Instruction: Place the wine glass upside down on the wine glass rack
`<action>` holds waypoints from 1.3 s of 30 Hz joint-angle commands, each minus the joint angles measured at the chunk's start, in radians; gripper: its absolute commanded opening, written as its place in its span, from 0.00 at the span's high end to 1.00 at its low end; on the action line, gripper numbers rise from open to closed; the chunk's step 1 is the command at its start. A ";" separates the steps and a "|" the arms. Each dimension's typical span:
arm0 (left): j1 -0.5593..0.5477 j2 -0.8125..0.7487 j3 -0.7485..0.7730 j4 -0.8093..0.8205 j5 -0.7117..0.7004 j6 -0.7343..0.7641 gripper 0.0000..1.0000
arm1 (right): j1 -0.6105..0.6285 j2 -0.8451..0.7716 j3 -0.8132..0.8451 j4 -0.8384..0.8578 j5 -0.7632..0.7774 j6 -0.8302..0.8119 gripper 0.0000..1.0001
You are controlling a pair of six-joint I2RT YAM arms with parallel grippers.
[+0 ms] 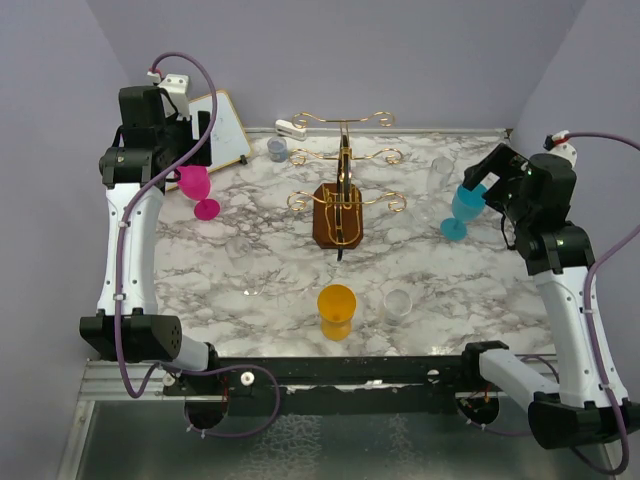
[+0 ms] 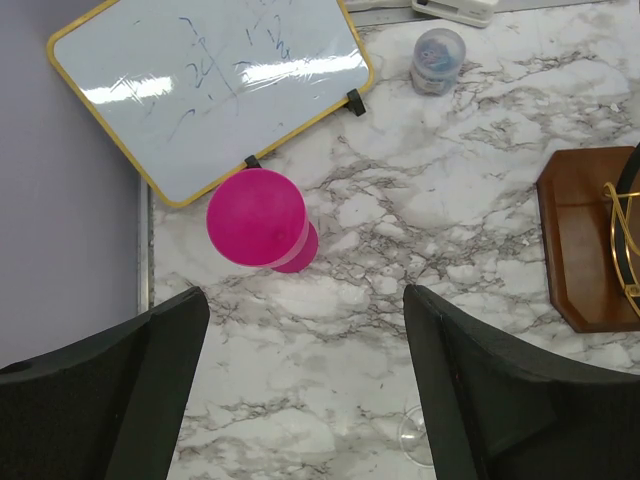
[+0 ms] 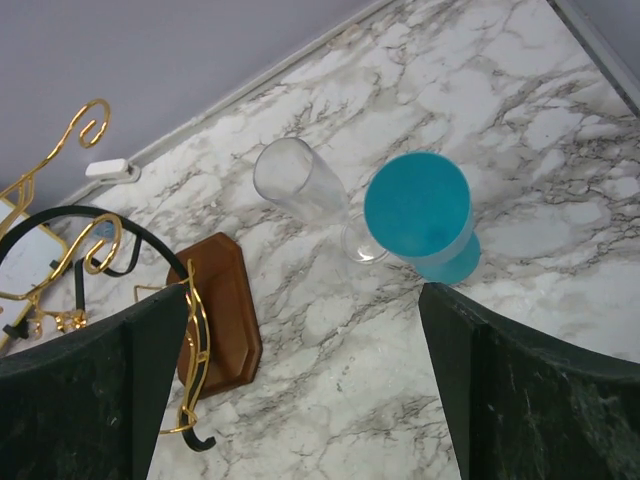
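The wine glass rack (image 1: 343,190), gold scrolled wire on a brown wooden base, stands at the table's middle back. Its base shows in the left wrist view (image 2: 580,240) and the right wrist view (image 3: 215,310). A magenta wine glass (image 1: 195,187) stands upright at the left, below my open, empty left gripper (image 2: 305,300), and shows from above in that view (image 2: 257,218). A blue wine glass (image 1: 465,207) stands upright at the right, just ahead of my open, empty right gripper (image 3: 300,300). A clear wine glass (image 3: 300,185) stands beside the blue one (image 3: 418,215).
A yellow cup (image 1: 337,310) and a small clear glass (image 1: 399,305) stand near the front middle. A whiteboard (image 1: 225,125), a small jar (image 1: 277,149) and a white clip (image 1: 291,128) sit at the back left. A clear glass foot (image 2: 415,438) lies by the left gripper's right finger.
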 commanded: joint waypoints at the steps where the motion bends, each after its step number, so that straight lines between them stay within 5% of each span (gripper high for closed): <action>1: 0.006 -0.011 -0.008 0.004 0.019 0.002 0.18 | -0.001 0.063 0.082 -0.101 0.062 0.036 0.01; 14: 0.014 -0.021 -0.017 0.004 0.034 0.007 0.18 | -0.001 0.002 0.003 -0.066 0.063 -0.012 0.01; 20: 0.014 -0.025 -0.028 0.008 0.048 0.009 0.18 | -0.002 0.013 -0.017 -0.036 0.061 -0.160 0.01; 28: 0.014 -0.033 -0.055 0.012 0.066 0.012 0.17 | -0.024 0.210 0.189 -0.044 0.180 -0.162 0.26; 31: 0.013 -0.035 -0.065 0.017 0.086 0.011 0.17 | -0.046 0.309 0.264 -0.042 0.121 -0.176 0.40; 39: 0.014 -0.049 -0.072 0.022 0.060 0.014 0.17 | -0.047 0.483 0.337 0.037 -0.067 -0.254 0.54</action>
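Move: The blue wine glass, seemingly the one being approached, stands about 10 cm straight ahead of the right hand and some 22 cm below it. The clear wine glass is about 7 cm to its left and 4 cm farther out. The rack's wooden base lies some 30 cm to the right hand's left and 13 cm ahead. From the left hand, the blue glass is roughly 60 cm to the right and nearly level, about 1 cm ahead. Over the blue glass comes the empty right hand: after sinking slightly with little forward travel, it sweeps forward about 9 cm and a little right, staying well above the bowl. Its wrist tips down and rolls left side low, each some 10 degrees, while the wide-open fingers close to about half, on nothing. The empty left hand sinks about 2 cm, fingers open. ##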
